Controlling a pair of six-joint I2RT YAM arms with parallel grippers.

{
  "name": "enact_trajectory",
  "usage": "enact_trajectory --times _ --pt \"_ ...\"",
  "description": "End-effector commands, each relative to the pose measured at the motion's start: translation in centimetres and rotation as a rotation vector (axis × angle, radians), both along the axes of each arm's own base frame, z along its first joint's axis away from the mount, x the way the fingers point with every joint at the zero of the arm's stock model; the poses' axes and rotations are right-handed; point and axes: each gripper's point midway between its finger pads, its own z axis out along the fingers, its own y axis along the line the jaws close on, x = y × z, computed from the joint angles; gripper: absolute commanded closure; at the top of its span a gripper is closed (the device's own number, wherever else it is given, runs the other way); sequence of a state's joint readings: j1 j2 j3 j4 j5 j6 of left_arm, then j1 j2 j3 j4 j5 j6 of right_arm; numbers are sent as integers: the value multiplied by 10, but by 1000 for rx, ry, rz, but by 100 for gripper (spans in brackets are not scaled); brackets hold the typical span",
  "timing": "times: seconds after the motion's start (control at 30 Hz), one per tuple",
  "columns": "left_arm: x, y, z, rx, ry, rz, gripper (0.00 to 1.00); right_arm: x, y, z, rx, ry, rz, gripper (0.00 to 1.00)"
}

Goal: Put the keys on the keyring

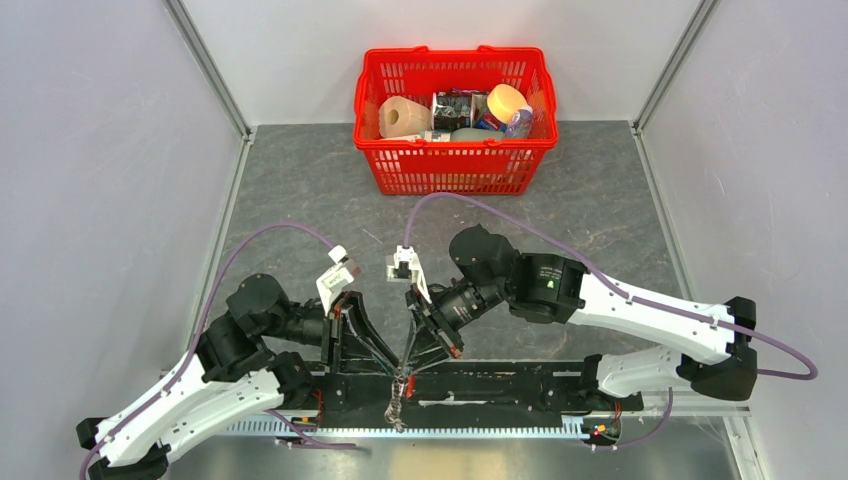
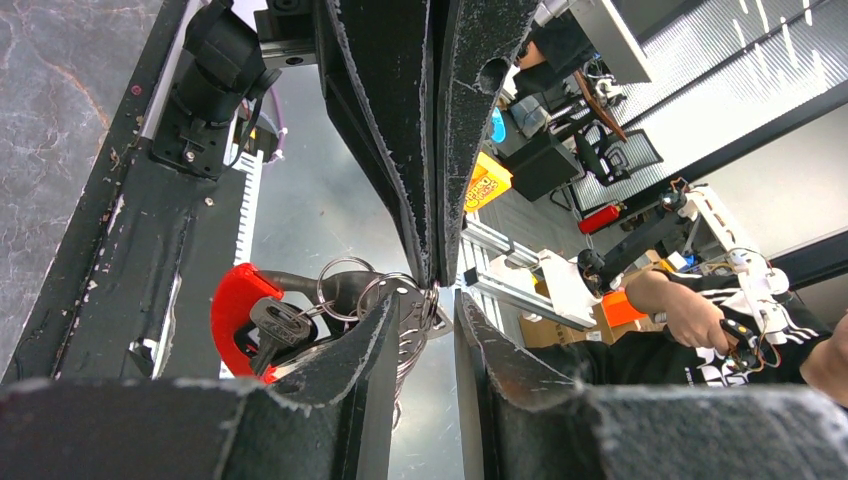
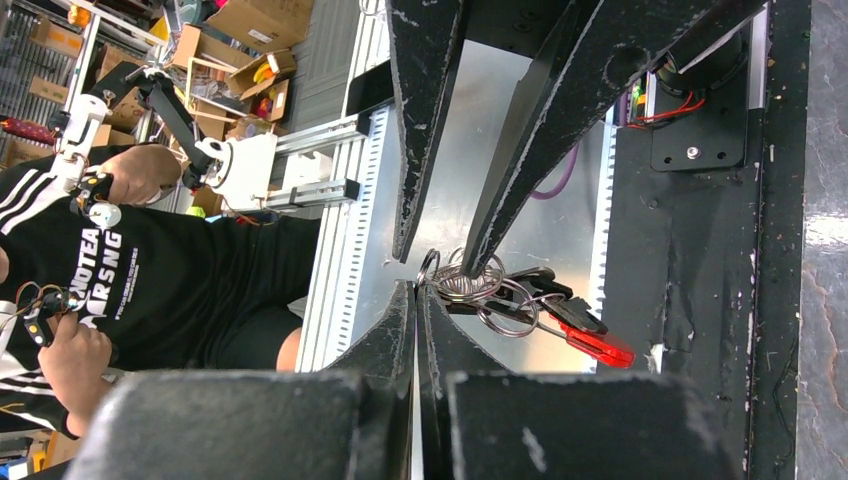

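Observation:
The keyring (image 1: pixel 398 398) hangs over the table's near edge, between both grippers. Its red strap (image 2: pixel 232 310) curves beside a dark-headed key (image 2: pixel 272 326), with silvery rings (image 2: pixel 345 288) next to them. My right gripper (image 3: pixel 417 288) is shut on a small silver ring (image 3: pixel 428 264) of the bunch. From the left wrist it comes down from above (image 2: pixel 436 278). My left gripper (image 2: pixel 428 300) stands part open, a coiled ring (image 2: pixel 422 322) lying against the inner face of one finger and a bare gap to the other. Dark keys (image 3: pixel 560 300) and the red strap (image 3: pixel 600 350) trail to the right in the right wrist view.
A red basket (image 1: pixel 450 172) with a paper roll, packets and bottles stands at the back centre. A black rail (image 1: pixel 520 385) and a slotted metal strip (image 1: pixel 470 428) run along the near edge under the grippers. Grey walls close in both sides.

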State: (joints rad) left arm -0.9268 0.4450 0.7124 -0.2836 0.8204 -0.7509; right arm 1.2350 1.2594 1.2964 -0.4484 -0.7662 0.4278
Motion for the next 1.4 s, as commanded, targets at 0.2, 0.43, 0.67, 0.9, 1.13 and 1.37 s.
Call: enact_trajectory --times 0.2,0.43,0.67,0.9,1.13,1.37 --pt "1 0 0 -7 -8 3 72 1 8 6 46 -15 4 100" --pt "3 -2 -2 0 -5 10 78 3 8 6 47 -23 -10 100" --pt "3 -3 -5 8 3 6 80 3 8 8 54 -28 -15 100" --pt "3 -2 -5 6 -2 9 91 3 7 9 57 -27 -12 100" --pt "5 1 3 -25 -35 39 98 3 6 5 47 -25 -13 100" --pt "11 12 23 -111 -110 140 98 6 -5 25 113 -42 -85 62"
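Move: The keyring's loop sits between my open left fingertips, about 1 cm to the right of that hand's point and level with it; my shut right fingers already pinch it right at their tips. From either hand the keys hang roughly 3 cm forward and 4 cm below, with no clear offset sideways. The red handle is some 4 cm forward and 5 cm below, also about straight under sideways. My left hand stays almost in place and shuts its fingers from about a third open, pinching the loop right beside my right fingertips, which keep their hold meanwhile and sink about 1 cm. Only once the left is shut do I open my right fingers to about a third and let go; then my left hand eases roughly half a centimetre left and forward. ##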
